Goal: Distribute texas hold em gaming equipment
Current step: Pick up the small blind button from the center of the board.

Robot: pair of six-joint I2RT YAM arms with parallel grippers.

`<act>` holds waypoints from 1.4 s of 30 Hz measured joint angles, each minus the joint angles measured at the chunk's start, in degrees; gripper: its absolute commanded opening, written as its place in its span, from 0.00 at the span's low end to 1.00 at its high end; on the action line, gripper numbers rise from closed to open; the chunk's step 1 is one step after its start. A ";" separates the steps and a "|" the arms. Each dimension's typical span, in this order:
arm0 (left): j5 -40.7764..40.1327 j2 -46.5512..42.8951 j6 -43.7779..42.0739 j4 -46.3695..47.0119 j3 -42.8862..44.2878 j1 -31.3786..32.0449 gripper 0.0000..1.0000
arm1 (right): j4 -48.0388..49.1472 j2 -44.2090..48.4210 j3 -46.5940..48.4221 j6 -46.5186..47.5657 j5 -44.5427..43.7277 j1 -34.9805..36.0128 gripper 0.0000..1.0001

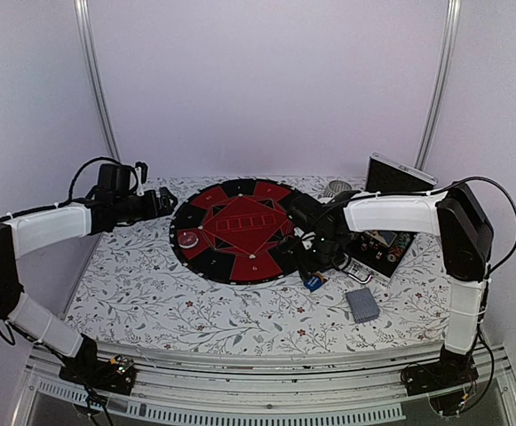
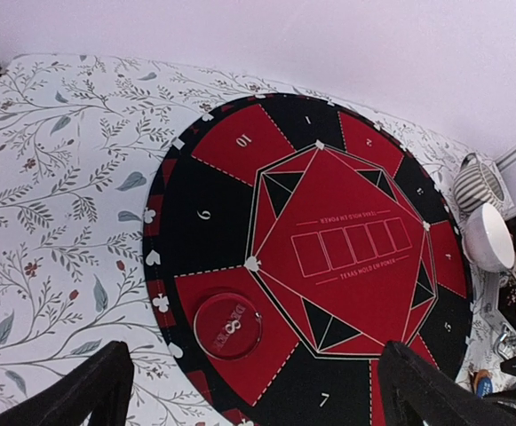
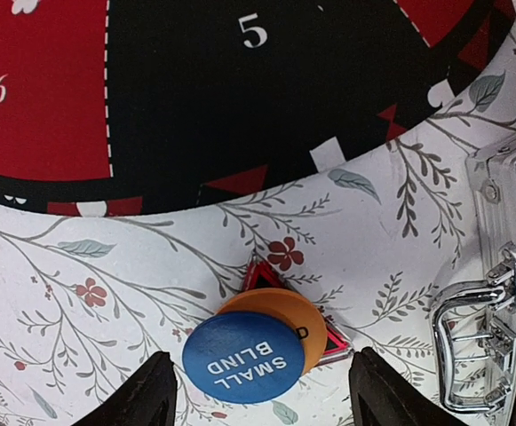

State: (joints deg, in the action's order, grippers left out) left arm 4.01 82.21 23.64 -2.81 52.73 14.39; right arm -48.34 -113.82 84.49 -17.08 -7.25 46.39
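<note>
A round black-and-red poker mat (image 1: 233,229) lies at the table's middle. A red dealer disc (image 2: 228,326) rests on the mat's left red field. My left gripper (image 2: 258,390) hovers open above that edge of the mat, holding nothing. To the right of the mat, a blue "SMALL BLIND" disc (image 3: 244,357) lies on an orange disc (image 3: 284,311), both over a black-red triangular marker (image 3: 333,342). My right gripper (image 3: 258,395) is low over this stack, with a finger on each side and gaps showing. A grey-blue card deck (image 1: 362,304) lies nearer the front.
The silver-edged black case (image 1: 386,248) stands open at the right, and its metal latch (image 3: 471,342) is close beside my right fingers. A white bowl (image 2: 488,236) and a striped cup (image 2: 478,182) sit behind the mat at the back right.
</note>
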 measured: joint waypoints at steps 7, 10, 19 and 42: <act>0.61 1.75 -0.07 -0.24 0.02 0.35 0.98 | -0.46 -2.93 0.70 -0.42 -0.09 1.36 0.62; 0.76 1.86 -0.09 -0.59 0.02 0.35 0.98 | -0.81 -3.69 1.03 -0.61 -0.68 1.75 0.58; 1.05 1.92 -0.31 -0.96 0.04 0.35 0.98 | -1.40 -4.02 1.49 -1.18 -1.86 1.99 0.51; 1.29 2.29 -1.14 -1.01 0.31 0.35 0.98 | -3.04 -3.43 4.00 -1.31 -2.95 3.48 0.38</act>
State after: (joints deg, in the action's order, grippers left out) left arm 5.30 84.51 22.50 -3.81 53.04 14.74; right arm -51.37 -117.25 88.49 -18.39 -10.20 49.87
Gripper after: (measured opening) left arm 0.982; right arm 0.477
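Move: The small blind button lies roughly 2 cm below the right hand, about 1 cm back and 1 cm left, between the open fingertips. It overlaps the orange button, which is straight under that hand, about 3 cm down. The case handle stands some 9 cm right and 1 cm ahead, the card box about 10 cm right and 8 cm back. From the left hand the small blind button is about 31 cm right, 12 cm back and 15 cm lower. The right hand's two fingertips close on opposite edges of the blue small blind button and pinch it, after sinking about 2 cm over it with a slight draw back, fingers still pointing down. Holding there while the grip settles, the hand then starts up, rising roughly 1.5 cm and drifting about 1 cm left with the button. The open left hand dips just under 2 cm, then waits. ##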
